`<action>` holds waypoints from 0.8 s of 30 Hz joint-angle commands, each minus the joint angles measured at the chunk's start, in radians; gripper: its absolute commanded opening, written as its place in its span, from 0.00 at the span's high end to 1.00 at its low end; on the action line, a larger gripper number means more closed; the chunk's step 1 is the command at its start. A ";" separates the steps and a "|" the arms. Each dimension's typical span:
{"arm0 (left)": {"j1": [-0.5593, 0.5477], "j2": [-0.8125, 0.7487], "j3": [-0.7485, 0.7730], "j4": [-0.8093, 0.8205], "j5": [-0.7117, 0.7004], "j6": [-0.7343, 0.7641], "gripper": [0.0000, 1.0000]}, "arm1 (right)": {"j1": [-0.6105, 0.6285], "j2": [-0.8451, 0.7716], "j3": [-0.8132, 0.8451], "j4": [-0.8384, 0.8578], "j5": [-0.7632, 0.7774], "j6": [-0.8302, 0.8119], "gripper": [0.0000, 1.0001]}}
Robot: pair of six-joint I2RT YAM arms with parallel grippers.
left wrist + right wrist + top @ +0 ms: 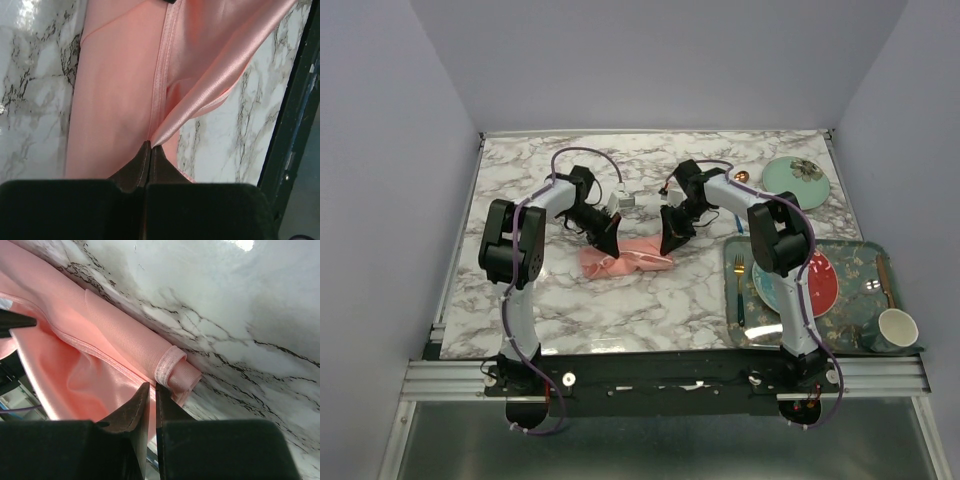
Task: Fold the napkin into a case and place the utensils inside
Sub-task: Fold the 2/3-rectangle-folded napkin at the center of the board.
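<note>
The salmon-pink napkin (pixel 628 262) lies bunched in a narrow strip on the marble table between my two grippers. My left gripper (pixel 608 241) is shut on the napkin (pixel 125 85), with a fold and its hem pinched at the tips (pixel 151 145). My right gripper (pixel 672 238) stands at the napkin's right end, its jaws nearly together on the hemmed edge beside a rolled corner (pixel 175 371) of the napkin (pixel 95 360). The copper bowl of a spoon (pixel 742 176) shows behind the right arm. A thin blue piece (pixel 739 227), the spoon's handle, lies by that arm and is mostly hidden.
A patterned teal tray (pixel 865 255) at the right holds a red and a teal plate (pixel 818 282), a gold fork with a teal handle (pixel 740 292) and a white cup (pixel 898 328). A round green plate (pixel 796 176) sits at the back right.
</note>
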 commanded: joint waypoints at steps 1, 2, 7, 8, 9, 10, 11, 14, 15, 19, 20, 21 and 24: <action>0.044 0.089 0.042 -0.012 0.092 -0.075 1.00 | 0.001 0.070 0.001 0.005 0.141 -0.059 0.82; 0.049 0.099 0.046 -0.011 0.098 -0.085 1.00 | 0.000 0.070 0.002 0.002 0.141 -0.060 0.82; 0.075 0.158 0.073 -0.012 0.103 -0.109 1.00 | 0.001 0.068 0.011 -0.009 0.137 -0.068 0.80; 0.077 0.164 0.074 -0.014 0.100 -0.111 1.00 | 0.000 0.062 0.011 -0.009 0.132 -0.071 0.80; 0.080 0.173 0.077 -0.015 0.096 -0.114 1.00 | 0.000 0.058 0.016 -0.011 0.126 -0.074 0.78; 0.084 0.178 0.077 -0.015 0.092 -0.114 1.00 | 0.001 0.050 0.017 -0.009 0.120 -0.078 0.77; 0.086 0.179 0.076 -0.014 0.090 -0.114 1.00 | -0.002 0.044 0.022 -0.012 0.114 -0.082 0.76; 0.086 0.182 0.073 -0.015 0.084 -0.111 1.00 | -0.005 0.004 0.030 -0.027 0.094 -0.104 0.71; 0.086 0.187 0.074 -0.015 0.084 -0.111 1.00 | -0.010 -0.011 0.031 -0.037 0.091 -0.112 0.68; 0.086 0.195 0.080 -0.015 0.081 -0.117 1.00 | -0.046 -0.086 0.033 -0.069 0.066 -0.128 0.59; 0.084 0.196 0.080 -0.015 0.080 -0.115 1.00 | -0.059 -0.102 0.024 -0.075 0.056 -0.135 0.56; 0.086 0.201 0.086 -0.015 0.080 -0.117 1.00 | -0.078 -0.116 0.018 -0.075 0.028 -0.147 0.49; 0.086 0.207 0.096 -0.015 0.081 -0.122 1.00 | -0.115 -0.174 -0.012 -0.052 -0.016 -0.199 0.36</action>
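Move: The folded napkin lies under the left hand, which already pinches the raised near edge; the napkin's middle is about 2 cm right, level forward and back, and some 3 cm below. Its right end is at the right hand's closed tips, about 1 cm back, 1 cm right and 1 cm below. From the right hand, the fork lies roughly 17 cm right and 8 cm back; the blue utensil is about 15 cm right and 10 cm forward. The napkin's pinched edge is carried down onto the folded strip by the left hand, about 3 cm down and a little over 1 cm forward, with some 15 degrees of wrist turn; it then stays there, still gripping. The right hand first keeps the right end, then opens to about half and comes free, rising nearly 3 cm while drifting right and forward, away from the napkin. ##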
